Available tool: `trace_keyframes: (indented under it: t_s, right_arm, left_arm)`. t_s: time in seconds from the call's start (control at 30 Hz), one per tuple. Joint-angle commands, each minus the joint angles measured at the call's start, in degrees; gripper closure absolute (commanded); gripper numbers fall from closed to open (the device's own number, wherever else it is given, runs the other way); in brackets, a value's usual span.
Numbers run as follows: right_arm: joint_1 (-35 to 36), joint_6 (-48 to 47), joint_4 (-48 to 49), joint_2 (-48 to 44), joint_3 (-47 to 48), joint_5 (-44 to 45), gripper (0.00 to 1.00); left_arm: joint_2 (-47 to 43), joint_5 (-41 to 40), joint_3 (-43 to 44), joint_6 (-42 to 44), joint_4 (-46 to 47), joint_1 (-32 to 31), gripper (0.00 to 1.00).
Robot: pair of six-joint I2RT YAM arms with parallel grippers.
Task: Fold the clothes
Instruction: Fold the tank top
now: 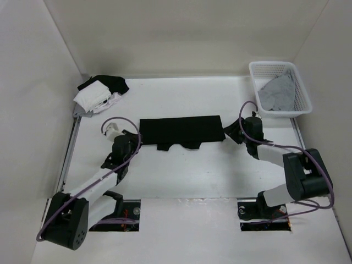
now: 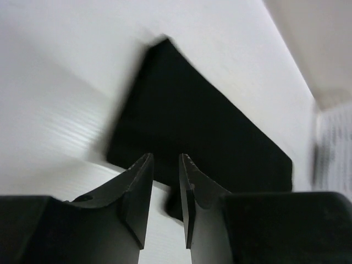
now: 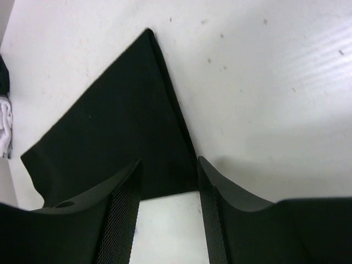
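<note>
The clothes [image 1: 181, 131] are one black garment lying flat as a long folded band in the middle of the white table, with short flaps along the near edge. My left gripper [image 1: 135, 139] sits at its left end. In the left wrist view the jaws [image 2: 165, 157] stand slightly apart over the fabric's [image 2: 192, 121] near edge, with bare table showing between them. My right gripper [image 1: 234, 132] is at the right end. Its jaws [image 3: 168, 160] stand partly open, level with the near right corner of the cloth [image 3: 121, 126], and hold nothing.
A white basket [image 1: 252, 70] holding a light grey garment [image 1: 278, 92] stands at the back right. A white-and-black pile of clothes [image 1: 102, 93] lies at the back left. White walls close in the table on three sides.
</note>
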Motion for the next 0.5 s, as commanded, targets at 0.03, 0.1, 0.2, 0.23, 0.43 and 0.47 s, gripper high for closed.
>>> trace_keyframes:
  t_s: [0.03, 0.1, 0.2, 0.23, 0.43, 0.47]
  right_arm:
    - [0.18, 0.15, 4.22, 6.17, 5.61, -2.12, 0.53]
    - [-0.17, 1.03, 5.01, 5.83, 5.71, -1.25, 0.54]
    - [-0.26, 0.51, 4.40, 6.26, 6.67, -0.45, 0.52]
    - [-0.26, 0.42, 4.05, 7.49, 7.28, -1.50, 0.51]
    - [0.00, 3.49, 4.93, 10.93, 6.76, -4.76, 0.51]
    - [0.00, 3.50, 4.84, 10.84, 6.67, -4.24, 0.50]
  left_arm:
    - [4.23, -10.04, 10.21, 1.21, 1.83, -14.47, 0.74]
    - [11.25, -11.55, 15.66, 2.70, 3.76, -19.93, 0.73]
    - [22.93, -8.05, 22.52, 3.06, 8.23, -23.37, 0.72]
    - [26.28, -6.38, 23.84, 2.62, 9.64, -23.47, 0.72]
    - [34.66, -1.01, 20.18, -1.59, 13.26, -17.68, 0.73]
    - [34.57, -0.48, 18.43, -1.86, 13.43, -16.36, 0.73]
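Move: From the left hand the middle of the flat, strip-shaped tank top lies some 21 cm to the right, 5 cm ahead and 6 cm below; its left end is only about 3 cm away to the right. The clothes pile is roughly 22 cm ahead and 12 cm to the left of the left hand. The right hand is beside the strip's other end, with the tank top's middle about 22 cm to its left, level with it and 4 cm lower; the basket is some 20 cm right and 18 cm ahead. The left hand swings right across the strip's left end, arching up about 5 cm and drifting 5 cm forward while turning some 20 degrees clockwise, then drops and eases back a couple of centimetres leftward, ending about 15 cm right of its start, low over the tank top's left half, fingers still slightly parted. The right hand, fingers kept half open, creeps about 2 cm forward, down and a little left, close in on the tank top's right end; contact of either hand can't be made out. ##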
